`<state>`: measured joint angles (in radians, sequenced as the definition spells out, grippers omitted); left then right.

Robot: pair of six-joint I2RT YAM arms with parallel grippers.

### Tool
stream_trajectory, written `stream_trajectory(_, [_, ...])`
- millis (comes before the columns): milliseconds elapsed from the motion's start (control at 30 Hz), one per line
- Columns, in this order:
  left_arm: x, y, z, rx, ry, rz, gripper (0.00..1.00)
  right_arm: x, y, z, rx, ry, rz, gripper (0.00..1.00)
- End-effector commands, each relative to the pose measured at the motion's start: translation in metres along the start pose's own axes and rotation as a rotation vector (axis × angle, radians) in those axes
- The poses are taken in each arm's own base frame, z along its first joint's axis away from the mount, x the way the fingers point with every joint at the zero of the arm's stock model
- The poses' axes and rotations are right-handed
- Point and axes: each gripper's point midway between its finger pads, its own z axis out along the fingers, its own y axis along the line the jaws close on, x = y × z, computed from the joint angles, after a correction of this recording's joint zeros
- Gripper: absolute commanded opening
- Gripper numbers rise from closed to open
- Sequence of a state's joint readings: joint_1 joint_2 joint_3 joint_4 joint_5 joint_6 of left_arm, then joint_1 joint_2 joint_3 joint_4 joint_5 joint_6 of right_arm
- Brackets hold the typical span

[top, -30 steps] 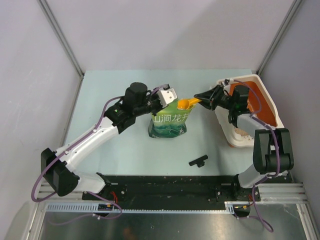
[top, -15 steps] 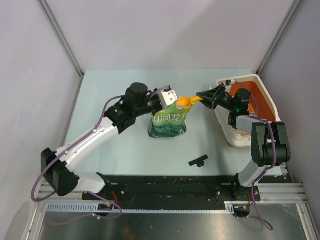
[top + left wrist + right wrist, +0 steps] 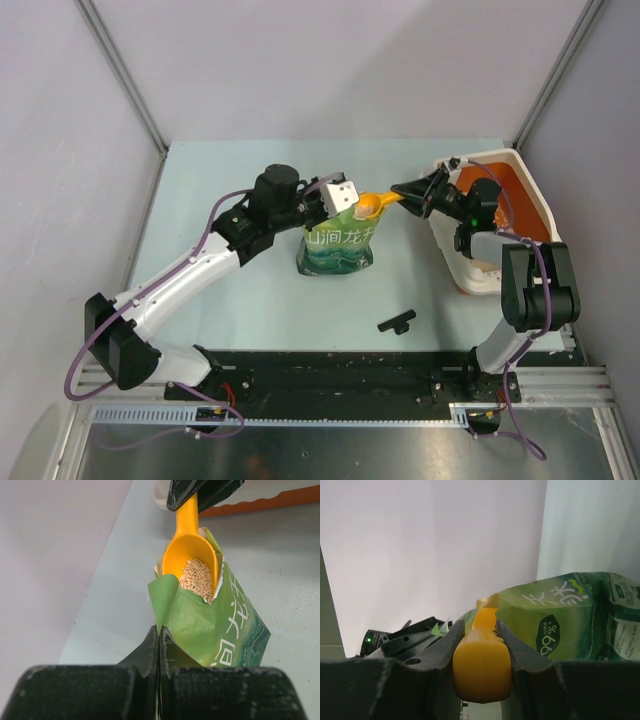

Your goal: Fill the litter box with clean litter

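Observation:
The white litter box [image 3: 533, 190] with an orange inside lies at the table's right edge. A green bag [image 3: 338, 245] stands upright mid-table. My left gripper [image 3: 347, 206] is shut on the bag's top rim [image 3: 165, 587], its fingertips [image 3: 159, 631] pinched together on the green film. My right gripper [image 3: 408, 194] is shut on the handle of an orange scoop [image 3: 373, 205], whose bowl sits in the bag's mouth. Clean litter [image 3: 196, 577], pale beige granules, lies in the scoop's bowl [image 3: 175, 560]. In the right wrist view the handle [image 3: 481, 665] fills the gap between the jaws of the right gripper [image 3: 480, 627].
A small black clip [image 3: 396, 322] lies on the table in front of the bag. Grey walls close in the table on the left, back and right. The right arm's elbow [image 3: 535, 280] hangs over the litter box's near end.
The right arm's elbow has shifted and its wrist turned slightly, nudging the scoop a little toward the back. The left arm and the bag have stayed put.

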<state>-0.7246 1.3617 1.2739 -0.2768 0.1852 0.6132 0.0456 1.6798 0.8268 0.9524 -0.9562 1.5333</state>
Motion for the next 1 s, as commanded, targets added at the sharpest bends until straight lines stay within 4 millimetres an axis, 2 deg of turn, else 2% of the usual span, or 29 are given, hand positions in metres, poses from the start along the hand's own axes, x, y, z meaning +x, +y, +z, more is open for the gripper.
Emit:
stream_trajectory(0, [-0.034,0.024,-0.007,-0.070,-0.085,0.053,0.00,0.001,0.020,-0.012,-0.032,0.051,-0.079,0.00])
stream_trajectory(33, [-0.034,0.025,-0.007,-0.070,-0.085,0.058,0.00,-0.007,0.018,-0.020,-0.024,0.033,-0.090,0.00])
stream_trajectory(233, [-0.036,0.026,-0.008,-0.073,-0.090,0.073,0.00,-0.008,0.029,-0.033,-0.031,0.037,-0.138,0.00])
stream_trajectory(400, [-0.041,0.027,-0.009,-0.069,-0.102,0.080,0.00,-0.012,0.025,-0.044,0.003,0.024,-0.146,0.00])
stream_trajectory(567, [-0.041,0.026,-0.009,-0.066,-0.104,0.081,0.00,-0.019,0.038,-0.056,-0.012,-0.005,-0.165,0.00])
stream_trajectory(967, [-0.043,0.024,-0.005,-0.053,-0.108,0.082,0.00,-0.025,0.042,-0.068,0.001,-0.024,-0.162,0.00])
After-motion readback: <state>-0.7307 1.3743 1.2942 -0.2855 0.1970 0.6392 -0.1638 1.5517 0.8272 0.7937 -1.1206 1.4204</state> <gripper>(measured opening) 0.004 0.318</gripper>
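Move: The right hand holds the scoop by its handle, the bowl about 9 cm to its left and a little back, inside the mouth of the litter bag. The bag's middle lies about 13 cm left, 6 cm back and 12 cm below. The litter box is some 21 cm to the right, 4 cm back and 19 cm below. From the left hand, still pinching the bag's rim, the box lies about 35 cm right, 3 cm ahead and 24 cm below. To the right, about 7 cm, the right hand draws the scoop out of the bag's mouth towards the litter box, first near level, then also rising some 2 cm, with the wrist turned only slightly and the grip on the handle kept. The left hand stays put, shut on the bag's rim and holding the bag up. ##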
